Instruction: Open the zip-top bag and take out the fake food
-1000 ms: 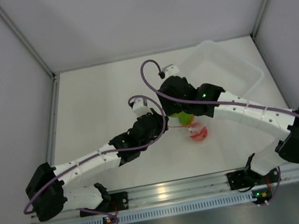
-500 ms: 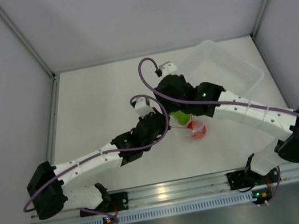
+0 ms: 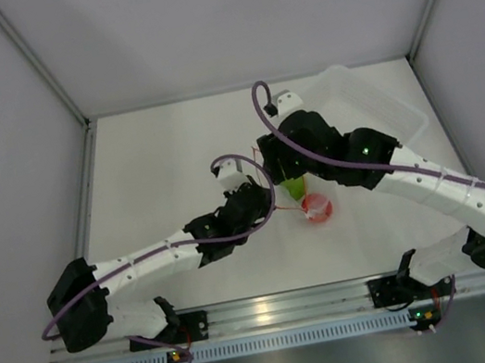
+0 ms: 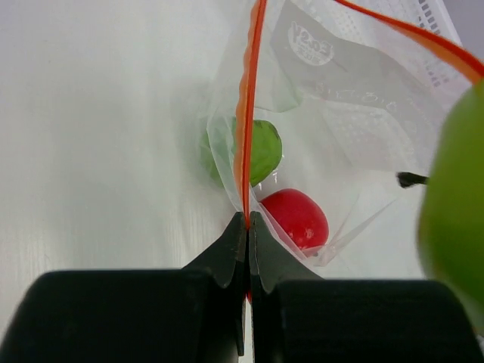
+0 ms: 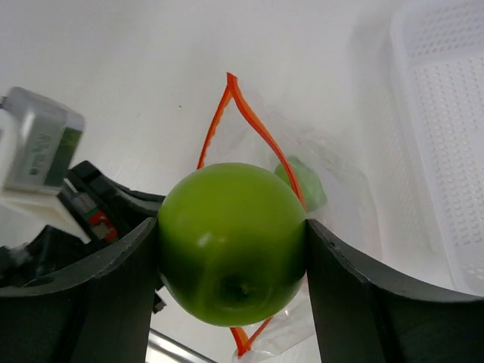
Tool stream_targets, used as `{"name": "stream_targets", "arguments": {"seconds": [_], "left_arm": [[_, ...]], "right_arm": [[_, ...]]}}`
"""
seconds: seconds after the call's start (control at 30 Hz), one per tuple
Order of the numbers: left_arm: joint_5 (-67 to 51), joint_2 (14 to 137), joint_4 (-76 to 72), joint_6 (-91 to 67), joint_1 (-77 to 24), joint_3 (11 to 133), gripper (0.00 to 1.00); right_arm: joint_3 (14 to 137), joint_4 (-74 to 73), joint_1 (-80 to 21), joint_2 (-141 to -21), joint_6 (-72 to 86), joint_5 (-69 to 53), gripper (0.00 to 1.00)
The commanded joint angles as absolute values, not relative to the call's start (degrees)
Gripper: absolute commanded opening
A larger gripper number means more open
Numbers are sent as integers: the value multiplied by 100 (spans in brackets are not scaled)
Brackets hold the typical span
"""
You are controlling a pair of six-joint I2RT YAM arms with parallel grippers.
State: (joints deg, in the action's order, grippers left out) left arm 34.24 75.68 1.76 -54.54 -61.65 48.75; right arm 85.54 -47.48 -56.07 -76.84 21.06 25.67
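Note:
The zip-top bag (image 4: 340, 113) lies on the white table with its red-orange zip strip (image 4: 246, 113) pulled apart into an open mouth. My left gripper (image 4: 248, 219) is shut on the near side of that strip. Inside the bag sit a lime green ball (image 4: 261, 151) and a red ball (image 4: 295, 218). My right gripper (image 5: 231, 249) is shut on another lime green ball (image 5: 231, 242), held above the bag's mouth (image 5: 249, 113). From above, the red ball (image 3: 317, 209) shows beside the right gripper's head.
A clear rigid tub (image 3: 380, 110) stands at the back right, close behind the right arm; its perforated floor (image 5: 446, 136) shows in the right wrist view. The two arms nearly meet over the middle of the table. Grey walls enclose the table on three sides.
The right arm has risen and shifted a little to the right and back, carrying the green ball up from the bag. The left gripper has stayed shut on the zip strip, almost unmoved.

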Motion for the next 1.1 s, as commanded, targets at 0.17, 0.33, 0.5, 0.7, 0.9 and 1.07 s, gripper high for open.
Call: {"name": "stream_targets", "arguments": {"seconds": [0.17,0.33,0.5,0.7,0.9,1.07], "left_arm": [[3419,7752,158,-5607,-6117,4957,0],[3200,7726,167,-5301,-6082,5062,0],[2910,7436,211,-5063,-5907,5036,0],[2234,6839,570,-4641,-5134,5062,0],[1293,6170,1088,-4000,-4351,5394,0],[1072,6143,1854,-3463,-4333,5950,0]], "right_arm": [[9658,-4921,-5467,-7339,1714,1915,19],[9538,-5028,-4250,-7173,1591,1881,20],[9001,-4773,-2431,-7154,1529,1363,20],[8377,-3974,-777,-7900,1739,1169,20],[8296,-3165,-325,-9260,1793,1169,23],[8701,-3156,-264,-10159,1810,1301,31]]}}
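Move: The right hand already holds a green food above the bag's open mouth. The clear tray's middle lies about 25 cm ahead, 29 cm to its right and 25 cm below. Still in the bag, some 25 cm below that hand, are the red food, about 2 cm ahead and 6 cm right, and another green food, roughly 7 cm ahead and 4 cm right. From the left hand, pinching the rim, the red food lies about 2 cm ahead, 12 cm right and 13 cm down; the tray 25 cm ahead, 36 cm right. Keeping its grip on the green food, the right hand first lifts about 8 cm clear of the bag's mouth, then swings some 27 cm right and about 19 cm forward to the tray, turning roughly 40 degrees clockwise and coming down steeply, fingers tipping further down, between the tray's walls. The left hand keeps its pinch on the rim, sinks a little, then pulls the bag up and left, away from the tray. ##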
